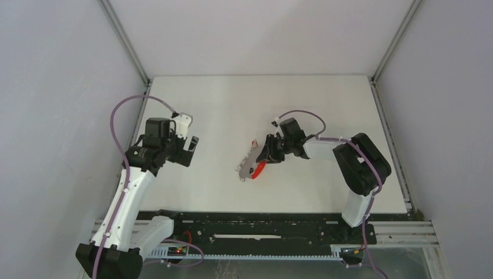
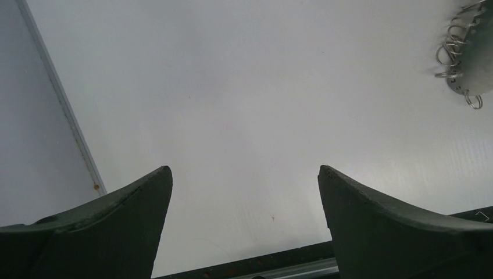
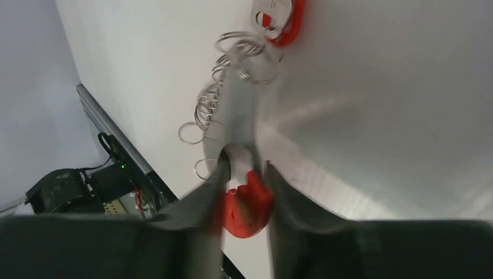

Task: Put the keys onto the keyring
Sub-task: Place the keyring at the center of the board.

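Observation:
A bright red strap (image 1: 259,170) lies mid-table with a grey curved metal plate, edged with rings, at its left. My right gripper (image 1: 264,158) is down on the strap. In the right wrist view one red end (image 3: 247,206) sits between the narrowly parted, blurred fingers of that gripper (image 3: 245,165); whether they still pinch it is unclear. Silvery rings run up the plate's edge to a separate small red tag. The metal split rings are plain to see. My left gripper (image 1: 190,148) hangs wide open and empty (image 2: 244,171), well left of the plate (image 2: 468,58).
White walls with metal corner rails (image 1: 128,52) close in the table on three sides. The black base rail (image 1: 261,224) runs along the near edge. A purple cable (image 1: 119,116) loops above the left arm.

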Motion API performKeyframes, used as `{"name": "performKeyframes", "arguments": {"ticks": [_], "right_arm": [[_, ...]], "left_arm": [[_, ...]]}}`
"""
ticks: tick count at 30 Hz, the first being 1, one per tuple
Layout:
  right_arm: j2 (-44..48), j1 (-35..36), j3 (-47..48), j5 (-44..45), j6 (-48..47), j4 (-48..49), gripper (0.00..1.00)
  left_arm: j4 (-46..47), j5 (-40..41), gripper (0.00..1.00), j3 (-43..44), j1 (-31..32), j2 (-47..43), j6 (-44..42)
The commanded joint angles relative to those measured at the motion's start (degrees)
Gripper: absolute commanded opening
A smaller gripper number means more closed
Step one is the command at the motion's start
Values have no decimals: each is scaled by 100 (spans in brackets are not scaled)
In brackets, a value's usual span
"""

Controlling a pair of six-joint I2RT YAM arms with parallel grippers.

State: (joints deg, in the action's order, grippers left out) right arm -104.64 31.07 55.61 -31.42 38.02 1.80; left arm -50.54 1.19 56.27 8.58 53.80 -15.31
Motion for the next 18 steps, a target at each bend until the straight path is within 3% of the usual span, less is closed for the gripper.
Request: {"name": "performKeyframes", "arguments": {"ticks": [1, 2, 3, 10, 16, 18], "right_arm": [[321, -84, -583, 284, -58, 408, 49], [368, -91, -653, 298, -68, 459, 81], [415, -92, -691, 339, -101, 442, 97], [1817, -92, -709, 1004, -691, -132, 100], [4230, -353, -1014, 3245, -1379, -955, 100], [4869, -584, -1114, 4352, -1523, -1097, 100]], "left_arm": [[360, 77, 100, -281, -32, -199, -156], [395, 67, 100, -354, -37, -230, -148], [430, 59, 100, -420, -40, -256, -140], [1036, -40, 100, -909, -53, -697, -126], [2169, -300, 100, -1387, -379, -696, 119], [2636, -493, 100, -1565, -574, -601, 250]]}}
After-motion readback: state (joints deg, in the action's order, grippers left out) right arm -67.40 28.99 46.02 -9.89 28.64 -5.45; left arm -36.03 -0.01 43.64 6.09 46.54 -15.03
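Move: The keyring's red handle is between my right fingers, already loosening. The keyring's middle lies about 3 cm to the left, 1 cm back and 3 cm below that hand. A red-tagged key lies beyond its far end, about 6 cm ahead of my right hand, 2 cm left and 4 cm down. From my left hand, the keyring is some 21 cm to the right, 5 cm ahead and 17 cm below. I ease my right hand down about 2 cm, slightly back and right, and spread its fingers wide to let go of the red handle. Then I lift away, climbing some 15 cm from the low point and going right, ever faster, while the wrist turns about 30 degrees and the fingers swing forward and less steeply down. My open left hand sinks about 2 cm. ##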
